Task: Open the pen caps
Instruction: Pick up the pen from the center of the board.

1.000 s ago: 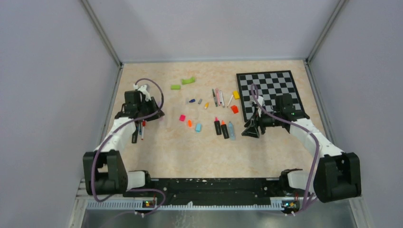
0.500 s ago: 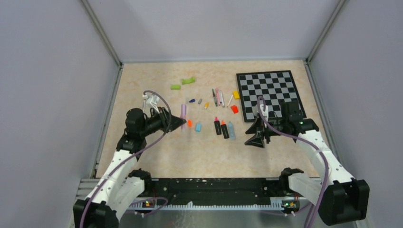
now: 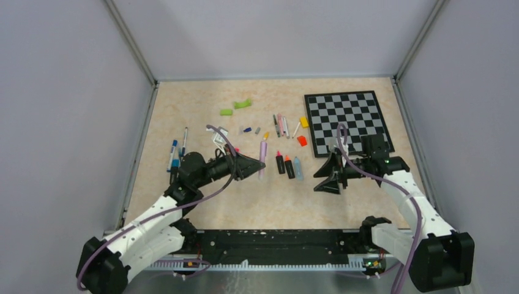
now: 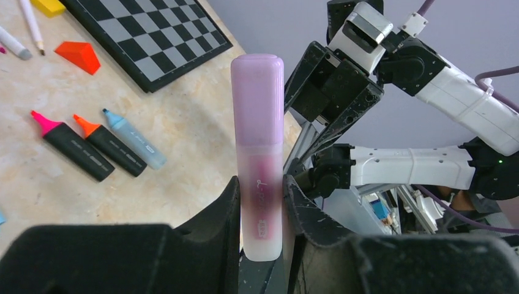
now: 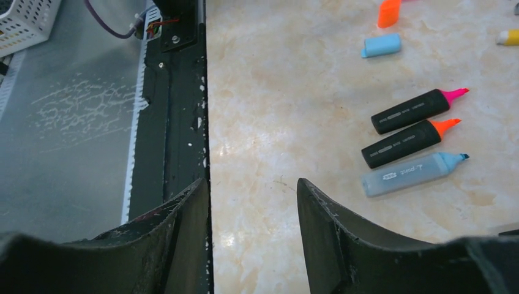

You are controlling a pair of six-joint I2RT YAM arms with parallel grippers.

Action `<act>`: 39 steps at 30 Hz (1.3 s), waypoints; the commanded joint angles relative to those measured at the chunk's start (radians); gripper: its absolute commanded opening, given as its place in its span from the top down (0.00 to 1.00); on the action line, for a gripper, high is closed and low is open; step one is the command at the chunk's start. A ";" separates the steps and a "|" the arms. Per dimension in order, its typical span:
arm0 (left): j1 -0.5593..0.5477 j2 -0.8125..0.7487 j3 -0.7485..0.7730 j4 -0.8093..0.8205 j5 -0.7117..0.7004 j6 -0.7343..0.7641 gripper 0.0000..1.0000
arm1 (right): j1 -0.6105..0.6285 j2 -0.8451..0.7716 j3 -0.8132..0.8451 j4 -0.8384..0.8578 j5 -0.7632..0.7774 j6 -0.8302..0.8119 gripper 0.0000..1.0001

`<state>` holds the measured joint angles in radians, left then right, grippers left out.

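Observation:
My left gripper (image 3: pixel 259 166) is shut on the frosted barrel of a purple highlighter (image 4: pixel 261 184), held above the table's middle. Its lilac pen cap (image 4: pixel 257 92) is on and points toward the back of the table. My right gripper (image 3: pixel 322 176) hangs open and empty just right of it, over bare table (image 5: pixel 251 184). Three uncapped highlighters lie between the arms: pink-tipped (image 5: pixel 416 110), orange-tipped (image 5: pixel 407 142) and pale blue (image 5: pixel 410 173). A cyan cap (image 5: pixel 380 45) and an orange cap (image 5: pixel 388 12) lie loose nearby.
A chessboard (image 3: pixel 349 119) lies at the back right, with an orange block (image 3: pixel 302 141) and a yellow block (image 3: pixel 304 122) beside it. Thin pens (image 3: pixel 281 125) and small caps (image 3: pixel 247 130) lie mid-table, green pieces (image 3: pixel 243 104) farther back, and more pens (image 3: pixel 174 153) at the left.
My left arm has swung from the pens at the left to the table's middle, carrying the purple highlighter. The right gripper has pulled back slightly and stayed open.

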<state>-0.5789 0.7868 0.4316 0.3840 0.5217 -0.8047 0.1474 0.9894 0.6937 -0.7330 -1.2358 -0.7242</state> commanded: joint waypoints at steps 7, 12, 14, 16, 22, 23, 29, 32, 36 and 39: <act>-0.216 0.216 0.072 0.220 -0.196 -0.010 1.00 | 0.002 -0.004 -0.048 0.333 -0.141 0.336 0.47; -0.306 0.312 0.124 0.259 -0.290 -0.004 1.00 | 0.046 0.021 -0.046 0.405 -0.108 0.430 0.47; -0.339 0.346 0.145 0.264 -0.331 0.000 1.00 | 0.057 0.035 -0.040 0.415 -0.113 0.453 0.47; -0.364 0.377 0.159 0.273 -0.369 -0.004 1.00 | 0.071 0.045 -0.028 0.433 -0.114 0.486 0.47; -0.402 0.431 0.188 0.242 -0.507 -0.069 1.00 | 0.114 0.075 0.031 0.400 -0.072 0.513 0.46; -0.410 0.438 0.197 0.220 -0.553 -0.078 1.00 | 0.117 0.075 0.041 0.394 -0.050 0.520 0.46; -0.444 0.455 0.259 0.110 -0.712 -0.137 1.00 | 0.136 0.086 0.080 0.391 0.037 0.599 0.44; -0.458 0.472 0.297 0.064 -0.763 -0.157 1.00 | 0.154 0.101 0.109 0.370 0.071 0.614 0.42; -0.481 0.504 0.365 -0.027 -0.819 -0.183 1.00 | 0.159 0.130 0.147 0.356 0.106 0.638 0.42; -0.507 0.532 0.411 -0.115 -0.882 -0.215 1.00 | 0.167 0.140 0.166 0.352 0.125 0.652 0.42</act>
<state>-1.0554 1.2892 0.7624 0.3687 -0.2497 -0.9691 0.2966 1.1152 0.7937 -0.3782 -1.1500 -0.1081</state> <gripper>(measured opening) 0.289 0.578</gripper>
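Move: In the left gripper the capped purple pen is already held, cap end outward. The open right gripper it goes to is about 18 cm to the right, 3 cm back and 8 cm lower; on the table, 23 cm down, the blue highlighter lies 9 cm ahead and 15 cm right, the pink one 10 cm ahead and 8 cm right. From the right hand, the pen is 18 cm left, 4 cm ahead and 8 cm up; the blue highlighter 12 cm ahead, 4 cm left, 15 cm down. Carrying the pen about 11 cm to the right towards the open right gripper, the left hand sinks slightly, then near the end of its reach swings forward some 4 cm and turns roughly 20 degrees counter-clockwise, grip kept. The right hand comes to meet the pen, about 4 cm left with 3 cm each of forward and up, rolling some 15 degrees, fingers still open. ##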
